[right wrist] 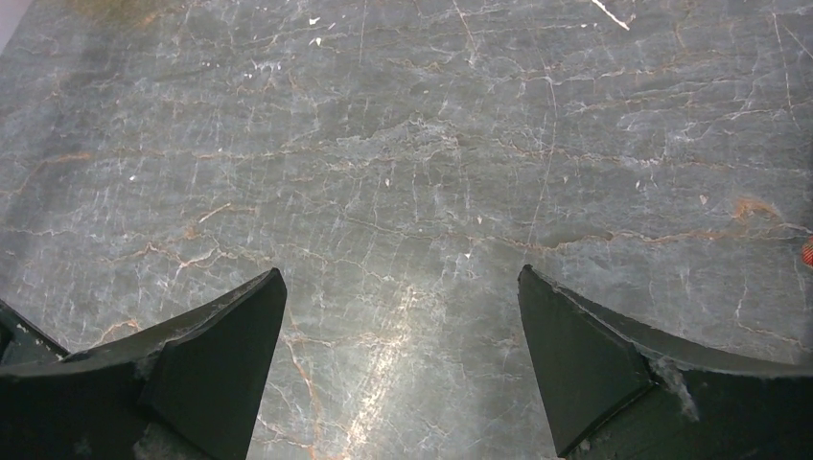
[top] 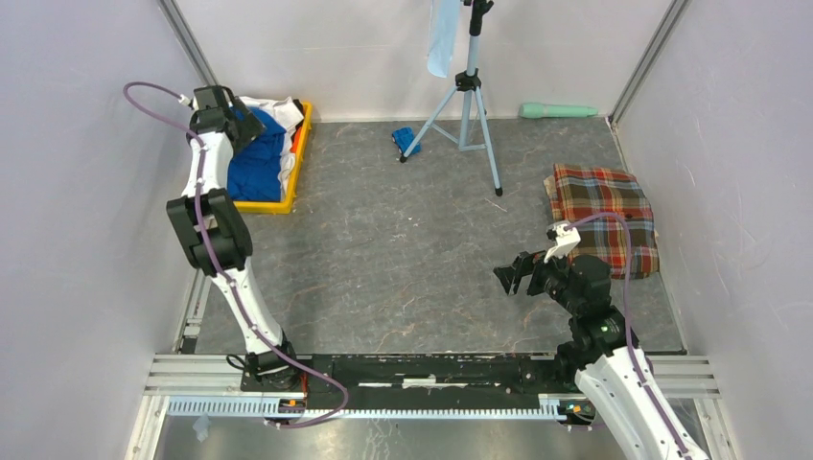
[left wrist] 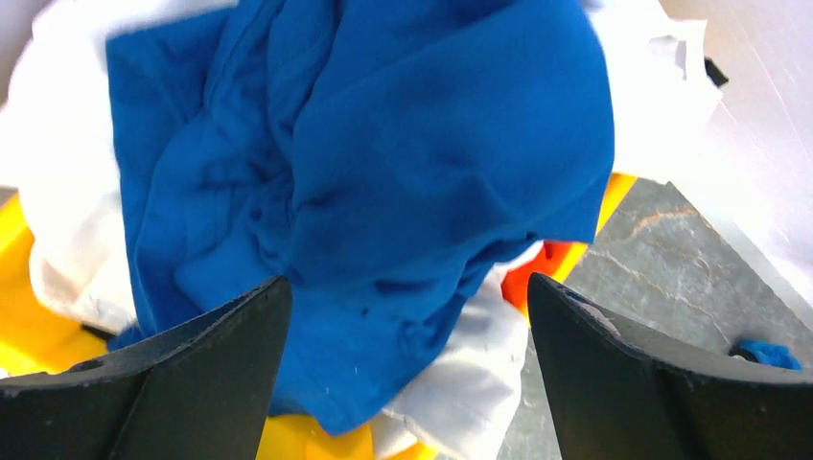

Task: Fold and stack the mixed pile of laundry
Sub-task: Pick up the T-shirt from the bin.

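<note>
The mixed laundry pile sits in a yellow bin (top: pixel 271 205) at the far left. On top lies a royal-blue T-shirt (top: pixel 257 165) (left wrist: pixel 383 144), over white shirts (left wrist: pixel 460 383) and an orange piece (left wrist: pixel 537 268). My left gripper (top: pixel 251 125) (left wrist: pixel 407 307) hangs open just above the blue shirt, with nothing between its fingers. A folded red-green plaid cloth (top: pixel 602 213) lies flat at the right side of the table. My right gripper (top: pixel 511 278) (right wrist: pixel 403 287) is open over bare grey marble tabletop, left of the plaid cloth.
A tripod (top: pixel 468 105) stands at the back centre with a pale-blue cloth (top: pixel 442 38) hanging from it. A small bright-blue object (top: pixel 406 140) (left wrist: pixel 767 353) lies by one tripod foot. A mint-green cylinder (top: pixel 558 110) rests against the back wall. Walls enclose three sides.
</note>
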{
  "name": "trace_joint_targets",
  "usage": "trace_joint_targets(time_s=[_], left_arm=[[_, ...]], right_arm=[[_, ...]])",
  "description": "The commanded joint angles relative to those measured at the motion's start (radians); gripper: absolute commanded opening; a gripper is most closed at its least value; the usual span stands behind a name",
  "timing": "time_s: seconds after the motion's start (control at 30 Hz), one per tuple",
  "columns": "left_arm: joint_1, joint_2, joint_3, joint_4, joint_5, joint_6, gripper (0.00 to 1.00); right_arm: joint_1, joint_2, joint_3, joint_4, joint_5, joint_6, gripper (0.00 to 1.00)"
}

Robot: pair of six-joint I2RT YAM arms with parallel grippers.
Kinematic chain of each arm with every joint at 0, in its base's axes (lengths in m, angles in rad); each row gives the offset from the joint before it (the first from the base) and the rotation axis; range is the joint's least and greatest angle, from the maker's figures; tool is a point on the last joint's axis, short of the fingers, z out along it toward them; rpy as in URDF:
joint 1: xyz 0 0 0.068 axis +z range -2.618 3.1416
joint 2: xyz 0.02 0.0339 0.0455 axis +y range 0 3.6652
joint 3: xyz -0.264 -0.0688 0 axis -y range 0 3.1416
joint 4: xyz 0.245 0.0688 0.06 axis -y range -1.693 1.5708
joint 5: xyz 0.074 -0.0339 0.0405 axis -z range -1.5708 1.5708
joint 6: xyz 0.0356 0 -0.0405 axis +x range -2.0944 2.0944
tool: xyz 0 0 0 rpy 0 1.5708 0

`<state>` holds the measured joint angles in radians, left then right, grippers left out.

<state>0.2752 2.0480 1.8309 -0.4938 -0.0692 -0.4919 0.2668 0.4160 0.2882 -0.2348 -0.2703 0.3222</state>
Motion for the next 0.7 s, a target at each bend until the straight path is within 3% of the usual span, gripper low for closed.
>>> trace_joint_targets(time_s=[0.0,0.2,0.43,0.53,0.57,0.67], left_arm=[[-0.001,0.086,0.204,-0.097,-0.063,0.159,0.97],[0.011,0.133,0.241,-0.099,-0.063,0.198,0.86],[0.000,0.101,0.228,-0.097,-0.086,0.181,0.40],[-0.003,0.063,0.223,-0.092,-0.096,0.162,0.08],[-0.003,0.050,0.223,-0.092,-0.092,0.153,0.02],[-0.008,0.004,0.231,-0.104,-0.082,0.122,0.02]], right_arm=[[0.007,-0.008,0.050,-0.011,-0.018,-0.027,0.98],[0.007,-0.016,0.052,-0.031,-0.007,-0.034,0.98],[0.007,-0.017,0.047,-0.040,0.007,-0.034,0.98],[0.008,-0.018,0.041,-0.045,0.015,-0.037,0.98],[0.006,-0.018,0.039,-0.045,0.017,-0.037,0.98],[0.007,-0.022,0.039,-0.048,0.014,-0.037,0.98]])
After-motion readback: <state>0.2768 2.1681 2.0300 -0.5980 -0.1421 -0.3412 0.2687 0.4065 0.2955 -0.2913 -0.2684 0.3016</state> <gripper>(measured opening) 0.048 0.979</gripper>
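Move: Just under the left hand's open fingers lies the blue T-shirt in the yellow bin, its middle about 1 cm ahead, 2 cm to the left and 3 cm below. The orange cloth shows at the bin's right rim, some 8 cm to the hand's right, 2 cm farther out and 5 cm below; a white cloth lies about 7 cm ahead and 7 cm right. From the right hand the T-shirt is roughly 31 cm ahead and 52 cm left, about level. Shifting about 2.5 cm left and a bit over 1 cm forward across the blue T-shirt, the left hand rolls some 8 degrees, its left side rising, and tips slightly farther down. It then all but stays in place at the same height while its wide-open fingers close nearly shut, pinching a fold of the T-shirt between the tips. ##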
